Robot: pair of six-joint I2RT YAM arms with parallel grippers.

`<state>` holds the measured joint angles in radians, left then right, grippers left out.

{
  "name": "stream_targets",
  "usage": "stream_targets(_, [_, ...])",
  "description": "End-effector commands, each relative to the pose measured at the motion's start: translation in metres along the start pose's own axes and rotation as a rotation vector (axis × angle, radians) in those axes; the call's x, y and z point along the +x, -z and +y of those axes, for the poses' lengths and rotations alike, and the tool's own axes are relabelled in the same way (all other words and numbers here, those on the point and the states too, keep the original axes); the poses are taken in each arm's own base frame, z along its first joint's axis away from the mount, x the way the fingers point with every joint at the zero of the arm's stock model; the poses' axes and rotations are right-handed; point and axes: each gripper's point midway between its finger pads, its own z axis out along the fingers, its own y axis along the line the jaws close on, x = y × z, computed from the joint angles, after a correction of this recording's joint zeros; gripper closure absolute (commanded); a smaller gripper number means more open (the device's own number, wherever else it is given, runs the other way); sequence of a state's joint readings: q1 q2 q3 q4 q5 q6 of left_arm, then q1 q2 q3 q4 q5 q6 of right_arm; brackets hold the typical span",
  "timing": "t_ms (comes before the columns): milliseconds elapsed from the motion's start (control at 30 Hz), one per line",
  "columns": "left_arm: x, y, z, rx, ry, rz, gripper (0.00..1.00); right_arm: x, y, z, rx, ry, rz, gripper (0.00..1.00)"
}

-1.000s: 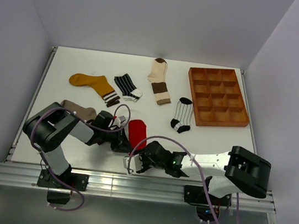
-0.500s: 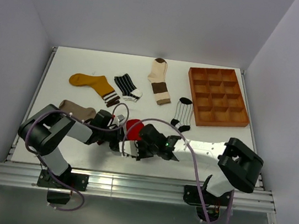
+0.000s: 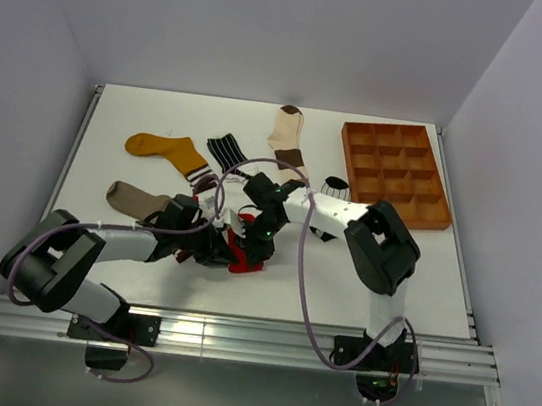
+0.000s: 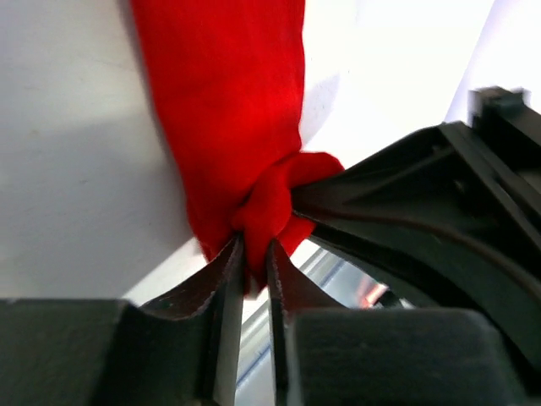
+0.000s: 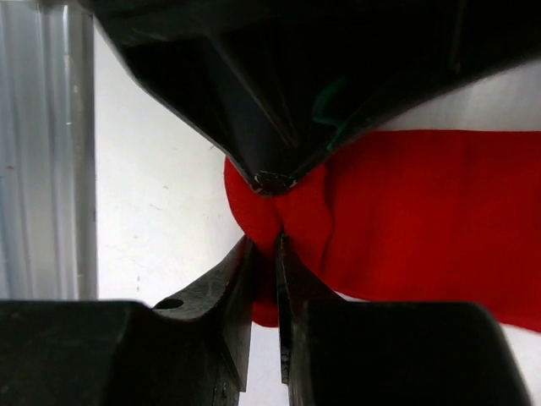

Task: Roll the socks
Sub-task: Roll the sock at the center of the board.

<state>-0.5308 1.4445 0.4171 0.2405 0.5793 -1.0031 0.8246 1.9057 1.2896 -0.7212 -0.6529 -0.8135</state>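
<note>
The red sock [image 3: 240, 256] lies mostly flat near the table's front centre. My left gripper [image 3: 216, 247] is shut on a fold at its end, as the left wrist view shows [image 4: 255, 244], with the red sock [image 4: 228, 110] stretching away. My right gripper [image 3: 254, 240] meets it from the opposite side and is shut on the same end [image 5: 265, 241] of the red sock [image 5: 423, 211]. The mustard sock [image 3: 162, 150], taupe sock [image 3: 133, 199], black-white striped sock [image 3: 224, 146] and cream-and-brown sock [image 3: 289, 135] lie flat behind. The pinstriped sock [image 3: 335, 185] is mostly hidden by the right arm.
The brown compartmented tray [image 3: 394, 175] stands at the back right. The right arm arches from its base over the table's middle and back down to the red sock. A metal rail [image 3: 232, 334] runs along the front edge.
The right arm has swung from the front edge up and over, and now reaches the sock from behind. The red sock still lies long, with only its end folded between both grippers.
</note>
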Motion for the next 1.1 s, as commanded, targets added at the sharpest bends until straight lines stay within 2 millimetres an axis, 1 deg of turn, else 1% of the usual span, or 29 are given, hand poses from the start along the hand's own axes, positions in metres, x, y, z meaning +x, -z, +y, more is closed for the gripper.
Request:
stream_targets(0, [-0.014, 0.005, 0.004, -0.036, -0.070, -0.100, 0.78, 0.010, 0.012, 0.031, -0.203, -0.149, 0.028, 0.81])
stream_targets(33, [-0.015, 0.007, 0.004, -0.032, -0.071, -0.116, 0.73, 0.016, 0.005, 0.031, -0.238, -0.180, 0.045, 0.81])
stream_targets(67, [-0.018, 0.007, 0.003, -0.024, -0.078, -0.138, 0.71, 0.018, 0.005, 0.030, -0.254, -0.197, 0.049, 0.81])
stream_targets(100, [-0.019, 0.009, 0.007, -0.035, -0.080, -0.159, 0.70, 0.017, 0.007, 0.029, -0.274, -0.223, 0.049, 0.81])
stream_targets(167, [-0.021, 0.010, 0.009, -0.036, -0.089, -0.183, 0.66, 0.022, 0.003, 0.027, -0.304, -0.262, 0.055, 0.81])
stream_targets(200, [-0.025, 0.012, 0.011, -0.044, -0.095, -0.214, 0.64, 0.018, 0.004, 0.024, -0.306, -0.269, 0.045, 0.81])
stream_targets(233, [-0.025, 0.012, 0.011, -0.044, -0.102, -0.222, 0.63, 0.020, 0.006, 0.022, -0.308, -0.293, 0.046, 0.81])
stream_targets(267, [-0.025, 0.013, 0.008, -0.032, -0.119, -0.230, 0.62, 0.023, 0.003, 0.021, -0.318, -0.317, 0.052, 0.81])
stream_targets(400, [-0.030, 0.014, -0.006, -0.008, -0.195, -0.304, 0.60, 0.024, -0.001, 0.010, -0.321, -0.368, 0.055, 0.81])
stream_targets(567, [-0.028, 0.012, -0.029, 0.001, -0.326, -0.400, 0.56, 0.028, -0.005, 0.000, -0.317, -0.456, 0.082, 0.82])
stream_targets(633, [-0.027, 0.012, -0.033, -0.007, -0.381, -0.420, 0.56, 0.029, -0.008, -0.002, -0.322, -0.480, 0.092, 0.82])
stream_targets(667, [-0.030, 0.013, -0.033, -0.018, -0.398, -0.446, 0.56, 0.029, -0.007, -0.005, -0.317, -0.490, 0.091, 0.82])
stream_targets(833, [-0.030, 0.009, -0.043, 0.008, -0.532, -0.448, 0.53, 0.032, -0.009, -0.012, -0.329, -0.539, 0.099, 0.82])
stream_targets(933, [-0.028, 0.003, -0.056, 0.074, -0.595, -0.440, 0.52, 0.032, -0.008, -0.015, -0.340, -0.569, 0.092, 0.82])
stream_targets(967, [-0.027, -0.001, -0.054, 0.075, -0.600, -0.430, 0.52, 0.031, -0.008, -0.016, -0.344, -0.569, 0.090, 0.82])
stream_targets(1000, [-0.026, -0.002, -0.060, 0.109, -0.612, -0.428, 0.52, 0.031, -0.006, -0.014, -0.354, -0.579, 0.088, 0.82])
stream_targets(1033, [-0.024, -0.004, -0.062, 0.123, -0.619, -0.421, 0.51, 0.032, -0.005, -0.016, -0.356, -0.593, 0.085, 0.82])
stream_targets(1067, [-0.022, -0.009, -0.058, 0.124, -0.625, -0.400, 0.51, 0.031, -0.005, -0.017, -0.359, -0.597, 0.083, 0.83])
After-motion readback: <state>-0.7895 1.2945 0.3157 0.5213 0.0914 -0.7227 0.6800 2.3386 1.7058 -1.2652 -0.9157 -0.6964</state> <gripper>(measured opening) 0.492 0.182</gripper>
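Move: The rolled near end of the red sock is already pinched in the right fingers, and the left fingers stand about it too, roughly 1 cm to its left. Its flat body reaches ahead, its middle about 5 cm in front of both hands. From the left hand the brown sock lies some 18 cm left and 7 cm farther out; from the right hand the sock with thin stripes lies about 17 cm right and 13 cm ahead. Left fingers open off the roll, rising about 2 cm; right keeps pinching, easing right, turning some 40 degrees. ##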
